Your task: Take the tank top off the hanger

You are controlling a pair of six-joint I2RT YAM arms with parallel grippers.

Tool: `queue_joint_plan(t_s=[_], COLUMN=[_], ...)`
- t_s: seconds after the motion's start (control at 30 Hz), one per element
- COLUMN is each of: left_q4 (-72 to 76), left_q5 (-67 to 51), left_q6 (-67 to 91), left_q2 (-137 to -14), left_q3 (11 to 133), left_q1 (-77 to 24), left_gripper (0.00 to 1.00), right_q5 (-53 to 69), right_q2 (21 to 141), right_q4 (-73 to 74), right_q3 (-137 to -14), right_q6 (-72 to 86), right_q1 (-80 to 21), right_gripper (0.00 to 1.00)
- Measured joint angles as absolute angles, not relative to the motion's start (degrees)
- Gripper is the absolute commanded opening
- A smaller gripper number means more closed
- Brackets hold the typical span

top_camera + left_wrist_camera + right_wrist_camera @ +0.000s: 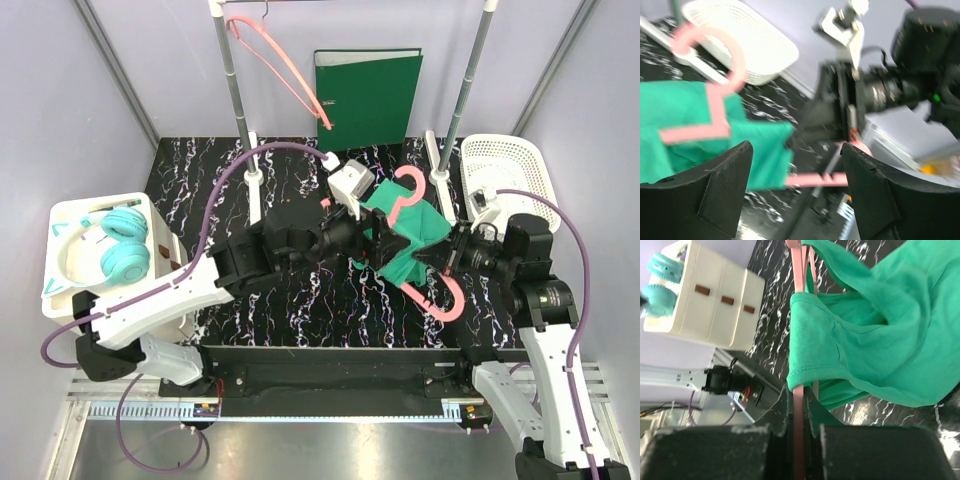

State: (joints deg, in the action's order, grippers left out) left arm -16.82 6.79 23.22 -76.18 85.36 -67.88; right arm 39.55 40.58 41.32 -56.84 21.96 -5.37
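The green tank top hangs crumpled on a pink hanger held over the middle of the table. My right gripper is shut on the hanger's thin pink bar, just below the hem of the tank top. From the left, my left gripper stands open close to the cloth. In the left wrist view its fingers frame the tank top's edge and the hanger, touching neither. The right gripper shows beyond.
A second pink hanger hangs on the rack between two poles. A green binder leans at the back. A white basket sits at the right, and a drawer unit with teal headphones at the left.
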Motion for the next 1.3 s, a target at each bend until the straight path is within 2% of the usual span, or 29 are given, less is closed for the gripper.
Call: queue_joint_plan(t_s=[0.27, 0.53, 0.6, 0.67, 0.73, 1.1, 1.13, 1.17, 1.23, 1.27, 1.3], left_q4=[-19.6, -22.9, -23.3, -23.8, -24.5, -24.6, -24.6, -24.6, -24.6, -24.6, -24.6], left_q5=[15.0, 16.5, 16.6, 16.8, 16.7, 14.2, 13.9, 13.7, 13.4, 13.3, 13.3], left_q6=[17.9, 16.2, 15.8, 15.4, 15.3, 15.0, 15.0, 15.1, 15.4, 15.6, 15.7], left_q2=[-81.8, -83.4, -83.4, -83.4, -83.4, -83.6, -83.7, -83.8, -83.9, -84.1, -84.3], left_q3=[89.7, 91.5, 91.9, 91.9, 91.9, 92.0, 92.1, 92.2, 92.4, 92.7, 93.1], left_q1=[-67.7, -64.7, -64.1, -63.8, -63.6, -63.0, -63.0, -63.0, -62.9, -62.9, -62.8], left_gripper=[0.7, 0.7, 0.62, 0.58, 0.5, 0.28, 0.24, 0.16, 0.04, 0.0, 0.0], right_q5=[46.4, 52.0, 53.0, 53.9, 54.5, 56.2, 56.3, 56.4, 56.7, 56.7, 56.7], right_q2=[37.2, 37.5, 37.5, 37.5, 37.5, 37.7, 37.7, 37.7, 37.8, 37.9, 38.0], right_q4=[39.8, 38.6, 38.2, 37.6, 37.0, 33.6, 33.4, 33.1, 32.6, 32.2, 31.8], right_q3=[-54.8, -55.2, -55.2, -55.2, -55.2, -55.2, -55.2, -55.2, -55.1, -55.0, -55.0], right_q6=[22.5, 21.5, 21.4, 21.4, 21.5, 23.5, 23.7, 23.8, 24.1, 24.3, 24.4], right_q1=[-5.4, -5.4, -5.4, -5.4, -5.4, -5.4, -5.4, -5.4, -5.4, -5.3, -5.3], right_gripper=[0.0, 0.0, 0.0, 0.0, 0.0, 0.0, 0.0, 0.0, 0.0, 0.0, 0.01])
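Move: Lying about 9 cm ahead of the left fingers, 2 cm to their right and some 5 cm lower is the stem of the pink hanger hook; the green tank top's middle hangs about 7 cm ahead, 5 cm right and 13 cm below. The right hand already grips the hanger's arm: from it, the left fingers are roughly 13 cm left, level fore-and-aft and 10 cm up, the hook stem about 8 cm ahead, 11 cm left and 5 cm up. Reaching forward some 7 cm and sinking about 3 cm, the left hand brings its open fingers round the hook stem, tipping down and turning slightly counter-clockwise, then stays there and closes until they pinch the stem. The right hand keeps its grip on the hanger's arm, draws back, up and left 3 to 4 cm each way and turns some 15 degrees counter-clockwise, presenting the hook. ##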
